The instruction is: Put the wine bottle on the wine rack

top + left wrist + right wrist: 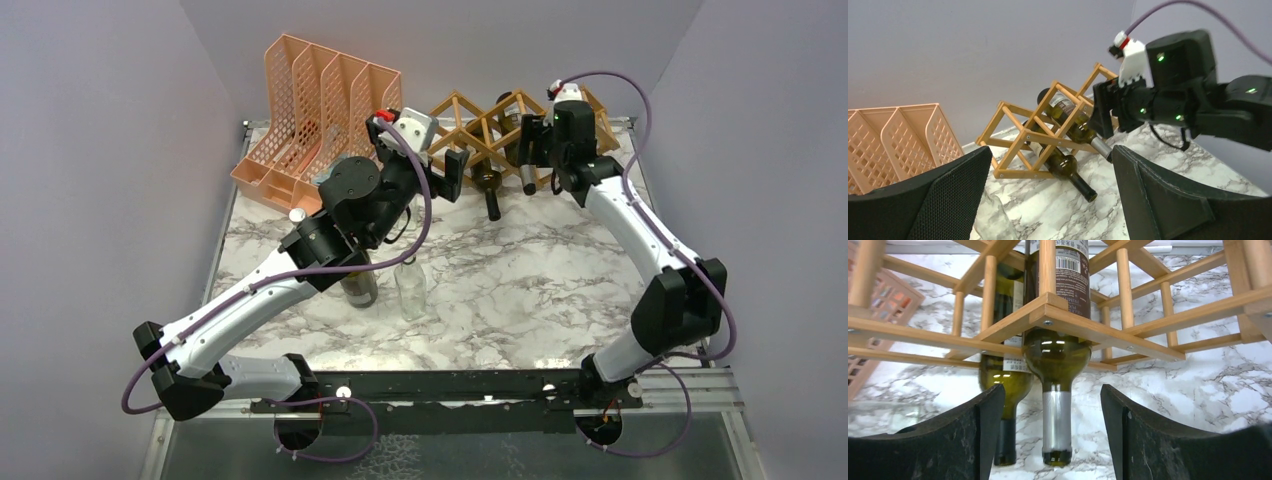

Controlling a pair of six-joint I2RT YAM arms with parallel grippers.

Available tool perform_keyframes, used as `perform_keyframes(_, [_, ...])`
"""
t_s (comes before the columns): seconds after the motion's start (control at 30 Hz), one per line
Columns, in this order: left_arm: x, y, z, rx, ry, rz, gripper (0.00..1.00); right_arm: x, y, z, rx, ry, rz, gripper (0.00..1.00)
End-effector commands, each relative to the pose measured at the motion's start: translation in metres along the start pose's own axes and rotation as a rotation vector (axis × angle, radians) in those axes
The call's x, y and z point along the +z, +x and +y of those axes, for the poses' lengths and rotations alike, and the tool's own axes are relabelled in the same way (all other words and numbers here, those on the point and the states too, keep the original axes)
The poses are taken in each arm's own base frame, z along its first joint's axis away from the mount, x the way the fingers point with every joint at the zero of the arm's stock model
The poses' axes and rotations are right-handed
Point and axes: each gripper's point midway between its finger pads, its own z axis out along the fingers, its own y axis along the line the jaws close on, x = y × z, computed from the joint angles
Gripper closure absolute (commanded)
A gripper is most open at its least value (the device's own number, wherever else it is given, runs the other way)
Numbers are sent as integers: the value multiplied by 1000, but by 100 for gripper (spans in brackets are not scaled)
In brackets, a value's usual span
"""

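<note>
The tan wooden wine rack (470,120) stands at the back of the marble table. A green wine bottle (1057,355) with a silver-foil neck lies in an upper cell, neck towards me. A second, dark-necked bottle (1007,385) lies in the cell below and to its left. My right gripper (1052,390) is open, above the silver neck, which is still beyond the fingertips. My left gripper (1050,150) is open and holds nothing, in the air left of the rack (1038,135), looking at both bottles.
A peach-orange mesh file organizer (320,110) stands left of the rack. A dark bottle (360,285) and a clear glass bottle (410,290) stand upright mid-table under the left arm. Purple walls close in the back and sides.
</note>
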Motion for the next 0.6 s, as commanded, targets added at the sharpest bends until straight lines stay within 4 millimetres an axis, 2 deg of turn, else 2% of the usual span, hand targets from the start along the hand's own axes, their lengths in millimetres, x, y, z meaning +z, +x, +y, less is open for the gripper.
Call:
perform_keyframes(0.0, [-12,4,-2,-4,30,17,3,-37,-11,16,46,-101,0,27])
perform_keyframes(0.1, [-19,1,5,-2,9,12,2,-67,-5,58,8,-376,58,27])
perform_keyframes(0.17, [-24,8,11,5,-14,27,2,-85,-2,75,16,-497,67,27])
perform_keyframes(0.27, [-33,-1,21,-4,-48,4,2,-114,-6,100,-4,-654,22,27])
perform_keyframes(0.43, [-54,-32,39,-21,-96,-71,2,-159,-9,161,-79,-872,-54,27])
perform_keyframes(0.57, [-72,-62,52,-45,-121,-147,2,-181,-7,214,-150,-954,-111,27])
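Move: The wine bottle still standing on the table is the right hand's next aim: about 46 cm to its left, 26 cm back and 9 cm below. A clear bottle stands roughly 12 cm to the right of that bottle and 4 cm nearer the bases; the silver-necked bottle in the rack lies some 10 cm ahead of the right hand, 3 cm left, 12 cm below. From the left hand, the wine bottle is about 8 cm back, 12 cm left and 31 cm down. Right hand swings 20 cm left, back and up, turning counter-clockwise towards the wine bottle; left hand shifts left. ##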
